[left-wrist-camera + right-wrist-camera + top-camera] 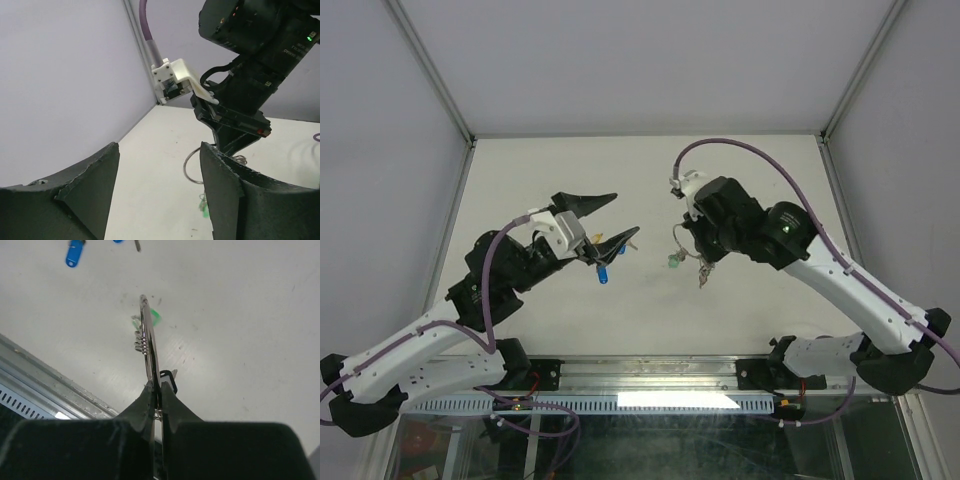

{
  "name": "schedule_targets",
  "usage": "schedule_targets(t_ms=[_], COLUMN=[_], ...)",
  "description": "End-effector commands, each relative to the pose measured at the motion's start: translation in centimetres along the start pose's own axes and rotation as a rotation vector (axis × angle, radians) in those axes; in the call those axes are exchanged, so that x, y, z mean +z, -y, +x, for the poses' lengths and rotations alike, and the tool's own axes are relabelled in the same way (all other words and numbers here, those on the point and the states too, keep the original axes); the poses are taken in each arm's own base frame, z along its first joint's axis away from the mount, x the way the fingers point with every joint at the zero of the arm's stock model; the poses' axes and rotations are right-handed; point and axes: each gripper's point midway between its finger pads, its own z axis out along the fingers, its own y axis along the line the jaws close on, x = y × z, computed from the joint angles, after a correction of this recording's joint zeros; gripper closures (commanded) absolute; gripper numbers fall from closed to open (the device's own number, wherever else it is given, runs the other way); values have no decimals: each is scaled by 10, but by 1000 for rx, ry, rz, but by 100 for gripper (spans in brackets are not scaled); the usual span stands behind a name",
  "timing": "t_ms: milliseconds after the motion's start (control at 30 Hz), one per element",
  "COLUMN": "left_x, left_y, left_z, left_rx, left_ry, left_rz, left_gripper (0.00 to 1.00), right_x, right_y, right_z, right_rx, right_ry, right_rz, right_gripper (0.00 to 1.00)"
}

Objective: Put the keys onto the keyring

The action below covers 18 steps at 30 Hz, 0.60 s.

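Note:
My right gripper (157, 390) is shut on the keyring (146, 340), a thin silver wire ring held edge-on above the table. A green-capped key (155, 316) and a black-capped one (170, 377) hang on it. From above, the keyring (682, 240) dangles under the right gripper (700, 250), with the green key (674, 262) at its bottom. My left gripper (625, 213) stands open and empty to the ring's left. A blue-capped key (604, 272) lies just below it, a second blue one (620, 247) and a yellow cap (596, 237) by its lower finger. The left wrist view shows the keyring (187, 167) past the open fingers (220, 185).
The white table (650, 320) is walled at the back and on both sides. A metal rail (650, 375) runs along the near edge between the arm bases. The right arm's purple cable (760, 160) loops over the back right of the table.

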Motion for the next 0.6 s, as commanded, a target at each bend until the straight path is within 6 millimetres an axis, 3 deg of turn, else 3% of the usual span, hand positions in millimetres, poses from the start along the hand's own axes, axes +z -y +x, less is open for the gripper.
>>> schedule_targets(t_ms=[0,67,167,400,500,567], left_x=[3,11,17,19,24,25], left_y=[-25,-33,-62,-133,-150,-158], left_z=[-9,10,36,79,91,107], left_rx=[-5,-26,-83,-198,-210,-200], left_ry=[-6,-80,-168,-259,-275,-304], left_rz=[-104,-133,-207,-412,-458,-486], left_gripper=[36,35,34,17,2,1], right_x=[-20,-10,8,50,64,74], right_y=[24,27,39,68,55,40], right_z=[-5,-4,-1,0,-4,-5], right_rx=[172,201,255,294,285,282], right_ry=[89,85,86,198,242,255], right_rz=[-6,-24,-26,83,7,-76], right_gripper=[100,100,100,100,100,100])
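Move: The left gripper is empty. The farther blue-tagged key, seemingly its next pick, lies about 20 cm ahead, roughly 1 cm left and some 40 cm below. On the same table level, the yellow-tagged key is about 21 cm ahead and 11 left of that gripper, and the nearer blue-tagged key 10 ahead and 8 left. From the right gripper, which already holds the keyring, the farther blue-tagged key lies about 18 cm ahead, 18 left and 27 down. Swing the empty left gripper forward about 16 cm, drifting some 5 cm left and sinking 7 or 8 cm towards the farther blue-tagged key; tip the fingers down, turn them counter-clockwise by about 25 degrees and spread them wide. Meanwhile keep the right fingers shut on the keyring, carrying it right, then forward and down, with the descent the largest part. ##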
